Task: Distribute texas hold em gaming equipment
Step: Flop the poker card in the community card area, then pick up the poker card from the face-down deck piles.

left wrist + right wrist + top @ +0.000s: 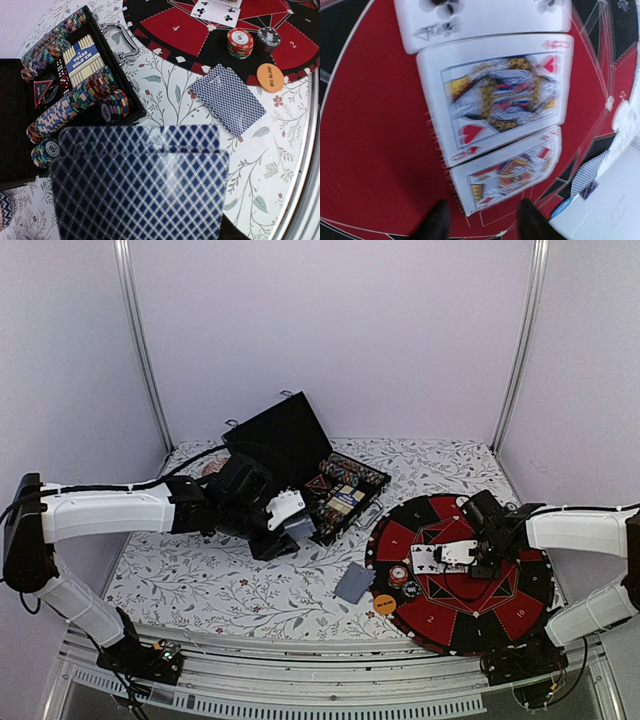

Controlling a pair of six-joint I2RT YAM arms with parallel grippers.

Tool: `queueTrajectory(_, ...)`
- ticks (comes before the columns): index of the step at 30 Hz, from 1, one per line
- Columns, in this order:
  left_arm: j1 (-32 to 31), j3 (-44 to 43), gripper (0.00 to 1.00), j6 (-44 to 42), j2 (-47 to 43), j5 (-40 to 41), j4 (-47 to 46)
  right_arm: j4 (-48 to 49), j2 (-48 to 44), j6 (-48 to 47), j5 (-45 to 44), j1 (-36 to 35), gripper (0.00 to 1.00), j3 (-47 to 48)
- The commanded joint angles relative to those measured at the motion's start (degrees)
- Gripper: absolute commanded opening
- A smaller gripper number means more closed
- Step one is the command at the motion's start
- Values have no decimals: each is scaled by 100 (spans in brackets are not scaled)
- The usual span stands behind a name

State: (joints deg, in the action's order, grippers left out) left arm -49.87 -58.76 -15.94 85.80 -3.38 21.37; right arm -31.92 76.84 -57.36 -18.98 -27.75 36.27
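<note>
My left gripper hovers beside the open black case and is shut on a deck of blue-backed playing cards, which hides its fingers in the left wrist view. Rows of poker chips fill the case. On the round red-and-black mat three face-up cards lie in a row, among them a queen of hearts and a king of diamonds. My right gripper hangs open just above the mat beside the king, holding nothing. Two small chip stacks and an orange button sit at the mat's left edge.
Face-down cards lie on the floral cloth between the case and the mat. The case lid stands up at the back. A pink patterned dish peeks out behind my left arm. Metal frame posts flank the table.
</note>
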Motion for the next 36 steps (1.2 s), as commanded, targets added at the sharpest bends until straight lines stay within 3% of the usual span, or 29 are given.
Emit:
queueTrajectory(1,56,-22,52,20,-208,29,-9,471,-524,588,-261,-117,82,783)
queueTrajectory(2,56,-21,52,13,-218,38,-9,755,-653,1030,-324,-121,99,1030)
queueTrajectory(6,47,-68,52,-22,-226,27,-5,1570,-1182,2885,637,-112,99,1921)
queueTrajectory(8,35,-102,52,-21,-217,22,-9,1930,-1225,3938,1786,-103,99,2160)
queueTrajectory(11,1,-189,52,-63,-226,28,-9,2813,-909,5273,4325,-105,99,2219)
queueTrajectory(14,-27,-373,52,-146,-226,42,32,3819,-320,6609,5636,-104,99,2257)
queueTrajectory(19,-54,-658,52,-263,-154,120,62,3756,632,7271,5832,-363,97,2736)
queueTrajectory(28,-89,-1119,51,-301,206,33,121,3723,2077,7475,6557,-974,97,3602)
queueTrajectory(36,-97,-990,50,-228,220,-140,-25,3728,2924,7534,6763,-1308,99,4195)
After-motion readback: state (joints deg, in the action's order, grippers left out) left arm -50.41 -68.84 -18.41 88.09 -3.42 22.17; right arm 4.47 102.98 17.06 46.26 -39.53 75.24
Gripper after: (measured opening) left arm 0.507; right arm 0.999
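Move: The held cards in the left fingers lie about 44 cm to the right hand's left, roughly level with it fore and aft and some 10 cm higher. Around that hand's way, the third flop card lies 3 cm left and 2 cm ahead, 1 cm below, the chip stacks 22 cm left and 3 cm back, the chip case some 38 cm left and 19 cm ahead. From the left hand point, the held cards' middle is about 3 cm right and 1 cm ahead, level with it. Up fast off the flop cards, the right hand climbs about 30 cm while swinging left, then sinks some 10 cm as it carries on left towards the held cards. The wrist rolls about 90 degrees until the fingers point left, jaws opening from half to fully wide. The left hand keeps its grip and brings the cards up about 5 cm and slightly right to meet it. ##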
